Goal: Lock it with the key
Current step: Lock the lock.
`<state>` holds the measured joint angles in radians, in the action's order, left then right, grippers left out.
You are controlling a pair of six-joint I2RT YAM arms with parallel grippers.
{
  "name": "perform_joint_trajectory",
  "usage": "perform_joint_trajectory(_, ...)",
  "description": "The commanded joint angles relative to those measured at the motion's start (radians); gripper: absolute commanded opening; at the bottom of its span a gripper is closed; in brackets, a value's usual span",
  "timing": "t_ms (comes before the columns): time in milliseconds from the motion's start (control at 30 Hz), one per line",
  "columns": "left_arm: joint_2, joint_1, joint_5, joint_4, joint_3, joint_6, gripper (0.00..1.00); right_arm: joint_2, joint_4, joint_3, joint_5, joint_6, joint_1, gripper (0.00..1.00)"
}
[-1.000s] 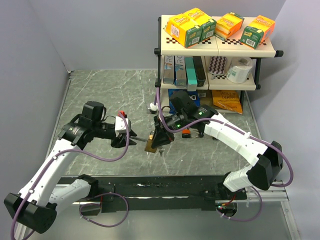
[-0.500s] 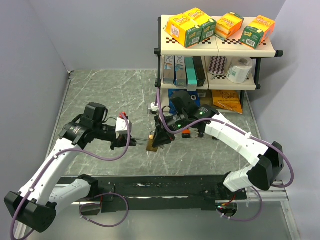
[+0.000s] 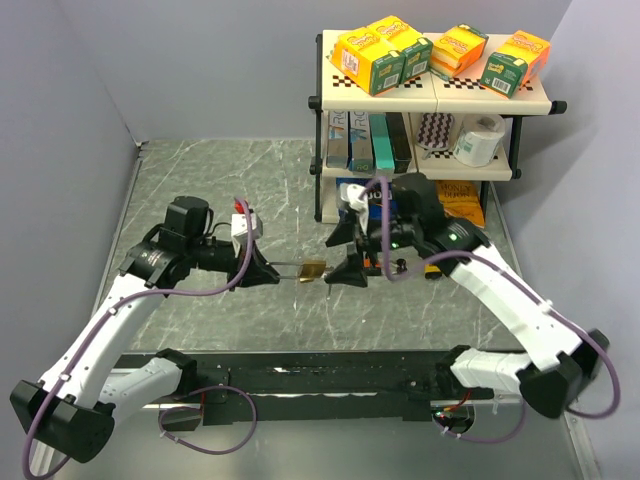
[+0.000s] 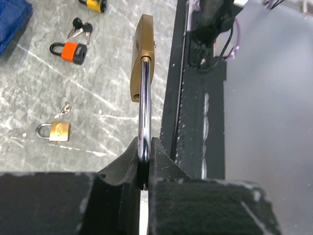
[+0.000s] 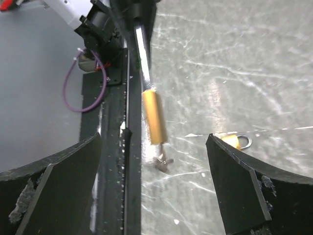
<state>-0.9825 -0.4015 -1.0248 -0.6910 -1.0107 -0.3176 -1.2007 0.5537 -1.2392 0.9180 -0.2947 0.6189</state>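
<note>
A brass padlock (image 3: pixel 312 270) hangs level above the table, and my left gripper (image 3: pixel 268 270) is shut on its steel shackle (image 4: pixel 144 112). In the left wrist view the brass body (image 4: pixel 142 58) points away from the jaws. A key (image 5: pixel 162 162) sticks out of the far end of the padlock (image 5: pixel 154 117). My right gripper (image 3: pixel 346 254) stands open just right of the padlock. Its two fingers (image 5: pixel 54 181) are spread wide on either side of the key and touch nothing.
On the table lie an orange padlock (image 4: pixel 72 52) with keys (image 4: pixel 80 29), a small brass padlock (image 4: pixel 54 130) and a loose key (image 4: pixel 64 108). A three-tier shelf (image 3: pixel 430 95) with boxes stands at the back right. The black base rail (image 3: pixel 330 372) runs along the near edge.
The right gripper let go of the padlock, opened wide and drew back to the right. The left gripper shut on the shackle and now holds the padlock alone.
</note>
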Motion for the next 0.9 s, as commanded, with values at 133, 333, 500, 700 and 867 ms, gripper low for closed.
perform_joint_trajectory(133,0.045,-0.002,-0.141,0.195,-0.062,0.181,0.01,0.176,-0.139,0.138,0.059,-0.112,0.001,0.99)
perform_joint_trajectory(333,0.042,-0.007,-0.187,0.222,-0.051,0.222,0.01,0.164,-0.141,0.15,0.104,-0.173,0.008,0.99)
perform_joint_trajectory(500,0.05,-0.013,-0.19,0.265,-0.026,0.273,0.01,0.121,-0.233,0.164,0.113,-0.133,0.024,0.97)
perform_joint_trajectory(700,0.061,-0.019,-0.187,0.315,-0.022,0.31,0.01,0.09,-0.325,0.187,0.105,-0.084,0.054,0.83)
perform_joint_trajectory(867,0.064,-0.022,-0.189,0.363,-0.005,0.373,0.01,0.078,-0.357,0.184,0.114,-0.047,0.079,0.62)
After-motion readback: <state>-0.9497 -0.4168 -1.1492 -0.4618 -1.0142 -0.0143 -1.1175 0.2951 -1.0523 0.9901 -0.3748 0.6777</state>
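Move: The brass padlock hangs by its long shackle from the left fingers, its body about 8 cm to that hand's right and 3 cm below; the key in its bottom end is some 12 cm to the right, 1 cm back and 5 cm below. From the empty, wide-open right hand, the key lies about 7 cm below, 1 cm back and 1 cm to the left, and the padlock body 5 cm left, 1 cm back and 5 cm lower. Far below on the table, the small brass padlock is about 7 cm ahead of and 7 cm left of the right hand, and the orange padlock 9 cm ahead and 11 cm right. The left hand keeps its shut grip on the shackle and lifts the padlock about 5 cm, drifting slightly back and right and tipping its fingers up some 10 degrees towards level, so the key end comes up to the right hand. The right hand, still wide open, first eases back and a little right, then reverses to slide about 3 cm left around the key end, turning roughly 15 degrees in all, and starts to narrow its fingers there without shutting them. ##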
